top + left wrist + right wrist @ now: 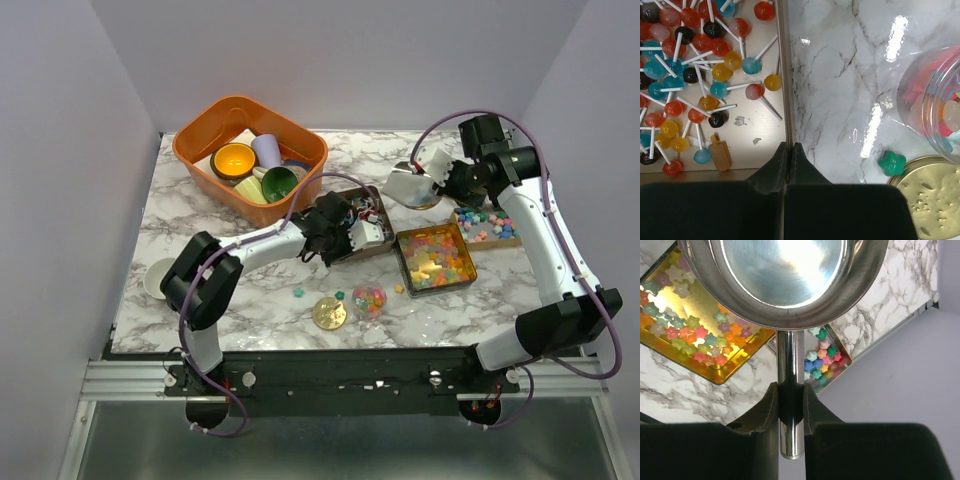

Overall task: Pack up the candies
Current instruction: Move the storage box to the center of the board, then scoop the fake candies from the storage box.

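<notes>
Star-shaped candies (pixel 435 256) fill a gold tin, and more lie in a second tin (pixel 487 224) to its right; both tins show under the scoop in the right wrist view. A third tin holds lollipops (pixel 685 65). A small clear jar (pixel 935 100) with candies stands by a gold lid (pixel 935 200), and a loose green candy (pixel 891 163) lies beside them. My left gripper (pixel 790 146) is shut on the lollipop tin's front wall. My right gripper (pixel 790 387) is shut on the handle of a steel scoop (pixel 785 275), held up above the tins.
An orange basket (pixel 200 150) with coloured cups and bowls stands at the back left. A white bowl (pixel 158 277) sits at the table's left edge. A few loose candies (pixel 298 292) lie on the marble near the gold lid (pixel 329 313).
</notes>
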`<control>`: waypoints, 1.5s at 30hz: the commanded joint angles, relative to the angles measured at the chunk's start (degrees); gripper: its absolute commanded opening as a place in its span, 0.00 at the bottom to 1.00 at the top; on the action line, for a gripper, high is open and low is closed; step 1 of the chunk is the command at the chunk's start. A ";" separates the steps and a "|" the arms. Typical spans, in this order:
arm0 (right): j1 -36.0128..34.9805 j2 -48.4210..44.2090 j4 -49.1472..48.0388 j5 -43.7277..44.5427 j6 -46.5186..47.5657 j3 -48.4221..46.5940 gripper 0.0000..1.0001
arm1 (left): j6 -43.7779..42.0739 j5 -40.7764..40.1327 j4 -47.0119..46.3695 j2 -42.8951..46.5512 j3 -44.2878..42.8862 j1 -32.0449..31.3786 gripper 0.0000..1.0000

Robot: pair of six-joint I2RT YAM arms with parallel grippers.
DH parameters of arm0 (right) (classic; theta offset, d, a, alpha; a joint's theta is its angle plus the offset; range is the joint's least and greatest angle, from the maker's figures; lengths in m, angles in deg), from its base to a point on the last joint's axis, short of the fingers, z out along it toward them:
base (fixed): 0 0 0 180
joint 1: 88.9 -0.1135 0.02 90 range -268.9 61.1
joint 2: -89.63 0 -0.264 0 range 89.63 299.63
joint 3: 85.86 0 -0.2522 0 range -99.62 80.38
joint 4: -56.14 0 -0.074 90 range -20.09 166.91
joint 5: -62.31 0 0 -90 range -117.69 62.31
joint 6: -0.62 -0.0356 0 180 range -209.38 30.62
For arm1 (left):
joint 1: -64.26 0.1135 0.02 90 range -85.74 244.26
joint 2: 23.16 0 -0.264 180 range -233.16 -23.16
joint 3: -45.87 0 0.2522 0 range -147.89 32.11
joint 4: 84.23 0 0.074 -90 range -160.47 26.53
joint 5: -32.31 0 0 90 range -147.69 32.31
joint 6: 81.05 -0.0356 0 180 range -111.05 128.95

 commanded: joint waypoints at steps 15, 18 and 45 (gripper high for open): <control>0.01 5.71 -1.36 2.75 7.26 -8.43 0.01 | -5.11 -1.37 -2.49 3.37 0.37 -4.08 0.18; 0.01 7.55 -0.92 2.22 7.18 -10.53 0.01 | -4.49 -1.64 -2.41 4.08 -0.51 -4.09 0.20; -9.48 14.93 -3.56 10.65 51.45 -11.06 0.01 | 45.86 0.03 -14.26 33.97 27.34 11.56 0.79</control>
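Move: At the near left corner of the storage box, the left fingers are shut on its near wall; the box's middle lies about 7 cm ahead and 5 cm to the right, slightly below. The gold candy box is some 23 cm right and 1 cm ahead, the candy jar 9 cm back and 7 cm right, the jar lid 12 cm back and 1 cm left. From the raised right hand, the storage box is roughly 17 cm left, level ahead, 22 cm down. Drawing the storage box by its pinched near wall, the left hand eases back and right just over 1 cm, then opens wide, lifts clear about 16 cm, swings left and sinks partway, twisting counter-clockwise. The right hand, still gripping the scoop's handle, carries it forward and left towards the box, turning some 40 degrees counter-clockwise. ##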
